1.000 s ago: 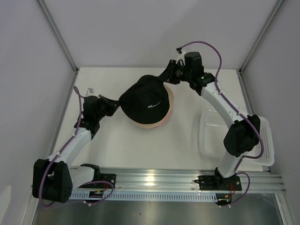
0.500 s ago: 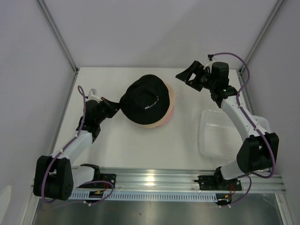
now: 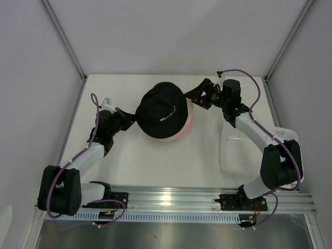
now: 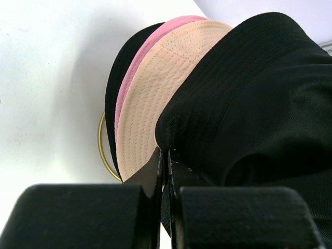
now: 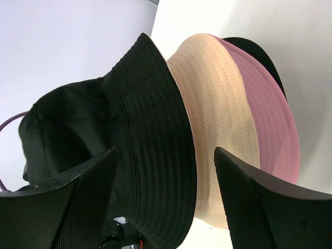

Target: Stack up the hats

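A stack of hats sits mid-table. The top black hat (image 3: 162, 110) lies tilted over a beige hat (image 3: 167, 136), a pink hat (image 3: 190, 123) and another black hat (image 4: 115, 83) lower down. My left gripper (image 3: 133, 118) is shut on the top black hat's brim (image 4: 176, 129) at its left edge. My right gripper (image 3: 193, 96) is open, its fingers (image 5: 78, 202) spread beside the stack's right side, the brims of the black hat (image 5: 155, 155) and beige hat (image 5: 218, 129) between them, untouched.
A gold wire-ring stand (image 4: 102, 150) shows under the stack. A white mesh basket (image 3: 239, 150) lies at the right, under the right arm. Grey walls close in the back and sides.
My right gripper has swung out to the right and come back down-left to the stack's right edge, open. The left gripper keeps its hold on the black brim, which shifted slightly right.
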Controlling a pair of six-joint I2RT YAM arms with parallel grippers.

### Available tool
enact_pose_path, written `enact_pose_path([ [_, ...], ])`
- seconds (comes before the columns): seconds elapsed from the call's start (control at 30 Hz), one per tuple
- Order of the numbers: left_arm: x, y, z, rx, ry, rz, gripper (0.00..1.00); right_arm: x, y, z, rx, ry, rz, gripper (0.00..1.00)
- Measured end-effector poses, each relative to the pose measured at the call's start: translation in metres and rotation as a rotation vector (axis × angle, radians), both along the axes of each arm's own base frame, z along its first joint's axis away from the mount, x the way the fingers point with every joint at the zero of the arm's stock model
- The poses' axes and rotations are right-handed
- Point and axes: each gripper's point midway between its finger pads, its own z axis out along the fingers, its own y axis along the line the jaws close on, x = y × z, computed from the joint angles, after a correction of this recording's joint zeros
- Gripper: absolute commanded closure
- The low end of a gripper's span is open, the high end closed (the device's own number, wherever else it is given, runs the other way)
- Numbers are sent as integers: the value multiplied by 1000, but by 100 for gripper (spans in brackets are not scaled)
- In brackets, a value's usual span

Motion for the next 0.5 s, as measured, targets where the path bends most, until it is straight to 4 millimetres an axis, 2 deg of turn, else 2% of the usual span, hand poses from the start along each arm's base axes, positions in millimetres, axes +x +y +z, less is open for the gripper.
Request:
enact_pose_path([
  [0.23,3,-2,2,7,-2,-11,99,6,11,-14,-3,10,20,25],
  [0.3,4,-2,3,13,-5,-15,99,9,13,-19,-5,18,23,29],
  [0.4,6,-2,4,19,-9,-20,99,15,16,-21,-5,20,27,38],
  [0.43,7,-3,5,19,-10,-20,99,17,17,-21,-3,18,29,45],
  [0.47,7,-3,5,20,-8,-20,99,19,17,-20,0,12,32,60],
  [0.5,8,-3,5,21,-8,-21,99,20,18,-19,2,6,35,68],
])
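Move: The black hat's right brim edge stands just off the right fingers, about 5 cm left and 2 cm lower, level fore and aft. From that hand the black hat's middle is some 13 cm left, 7 cm back and 4 cm below. The beige hat's middle lies 12 cm left, 9 cm back, 8 cm lower. From the left hand, already pinching its left brim, the black hat's middle is about 11 cm right, 1 cm ahead, slightly higher. Down first, then forward and to the left, about 2 cm each way, the right hand slips its open fingers over the black hat's right brim and starts closing them around it, from wide to about half open. Its wrist hardly turns. The left hand keeps its pinch on the hat's left brim and stays nearly in place. ##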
